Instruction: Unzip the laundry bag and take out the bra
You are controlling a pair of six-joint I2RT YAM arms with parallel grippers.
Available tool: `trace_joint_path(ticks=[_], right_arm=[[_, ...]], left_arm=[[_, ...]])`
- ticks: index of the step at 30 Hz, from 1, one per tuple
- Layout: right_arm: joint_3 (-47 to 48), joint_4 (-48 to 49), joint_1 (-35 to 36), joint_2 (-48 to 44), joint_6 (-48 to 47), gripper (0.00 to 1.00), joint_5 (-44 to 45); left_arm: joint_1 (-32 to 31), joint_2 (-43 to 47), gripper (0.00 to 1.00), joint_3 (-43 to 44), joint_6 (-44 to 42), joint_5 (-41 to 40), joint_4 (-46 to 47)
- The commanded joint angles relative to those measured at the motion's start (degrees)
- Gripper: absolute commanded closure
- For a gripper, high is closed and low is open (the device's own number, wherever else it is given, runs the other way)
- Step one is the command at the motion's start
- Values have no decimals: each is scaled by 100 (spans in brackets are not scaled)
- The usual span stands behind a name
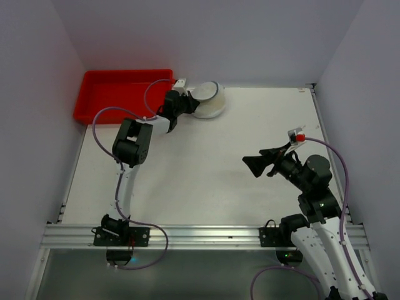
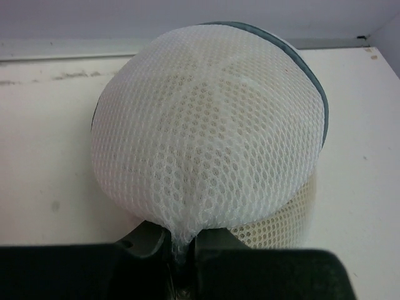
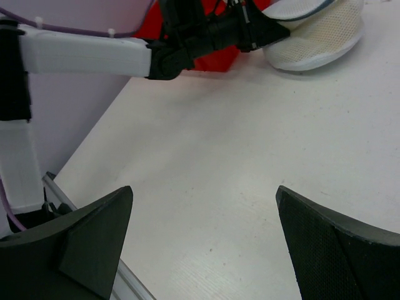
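The laundry bag [image 1: 208, 100] is a round white mesh dome with a dark zipper band [image 2: 307, 72], lying at the back of the table beside the red tray. My left gripper [image 1: 185, 107] is shut on a pinch of the bag's white mesh at its near edge [image 2: 181, 245]. The mesh top [image 2: 206, 125] is pulled up into a dome. A cream mesh layer [image 2: 284, 215] shows under it at the right; I cannot tell whether it is the bra. My right gripper [image 1: 253, 164] is open and empty [image 3: 204, 190], well away over the table's right middle. The bag also shows in the right wrist view [image 3: 319, 37].
A red plastic tray [image 1: 119, 94] stands at the back left, just left of the bag. The left arm [image 3: 87, 53] reaches across the left side of the table. The back wall is close behind the bag.
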State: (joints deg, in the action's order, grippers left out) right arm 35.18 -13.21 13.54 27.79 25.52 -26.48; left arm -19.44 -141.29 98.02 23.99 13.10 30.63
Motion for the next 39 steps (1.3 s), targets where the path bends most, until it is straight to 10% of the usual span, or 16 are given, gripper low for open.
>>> trace_joint_path(ticks=[1, 12, 15, 17, 20, 27, 39], right_arm=[[68, -111, -9, 244, 146, 1, 327], [174, -218, 43, 860, 559, 2, 529], [33, -77, 105, 912, 586, 7, 582], [42, -85, 183, 1096, 621, 10, 583], [24, -76, 472, 1315, 674, 13, 617], [-152, 38, 1282, 2018, 910, 20, 1250], [-168, 476, 2671, 2977, 1762, 24, 1392]], left_arm=[[-357, 1584, 100, -1080, 88, 35, 102], [-2036, 5678, 100, -6160, 975, -1890, -594], [-2449, 6767, 69, -7189, 1450, -2276, -838], [-2810, 7324, 25, -7612, 1678, -2584, -1189], [-2943, 8449, 0, -7807, 1863, -2515, -1954], [-2907, 9717, 0, -6929, 1960, -2277, -3975], [-1387, 6962, 2, -5056, 142, -1161, -3495]])
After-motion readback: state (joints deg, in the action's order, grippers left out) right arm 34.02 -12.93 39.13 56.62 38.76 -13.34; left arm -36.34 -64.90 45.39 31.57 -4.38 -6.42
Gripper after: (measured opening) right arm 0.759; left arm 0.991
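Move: At the far side of the table the left hand already pinches the laundry bag by its near-left edge; the bag's middle is about 5 cm ahead and 5 cm right. The open table spot it is taken to lies roughly 39 cm straight back. The red bin is 26 cm left, 4 cm farther out. From the right hand, the bag is some 45 cm ahead, 13 cm left and 22 cm below. Hauling the pinched laundry bag back about 40 cm in a low arc, the left hand dips, opens wide and lets go, then rises clear and eases forward over the bag. The right hand sinks some 14 cm and swings left to the bag's right side, tipping its fingers down and narrowing them partly. ##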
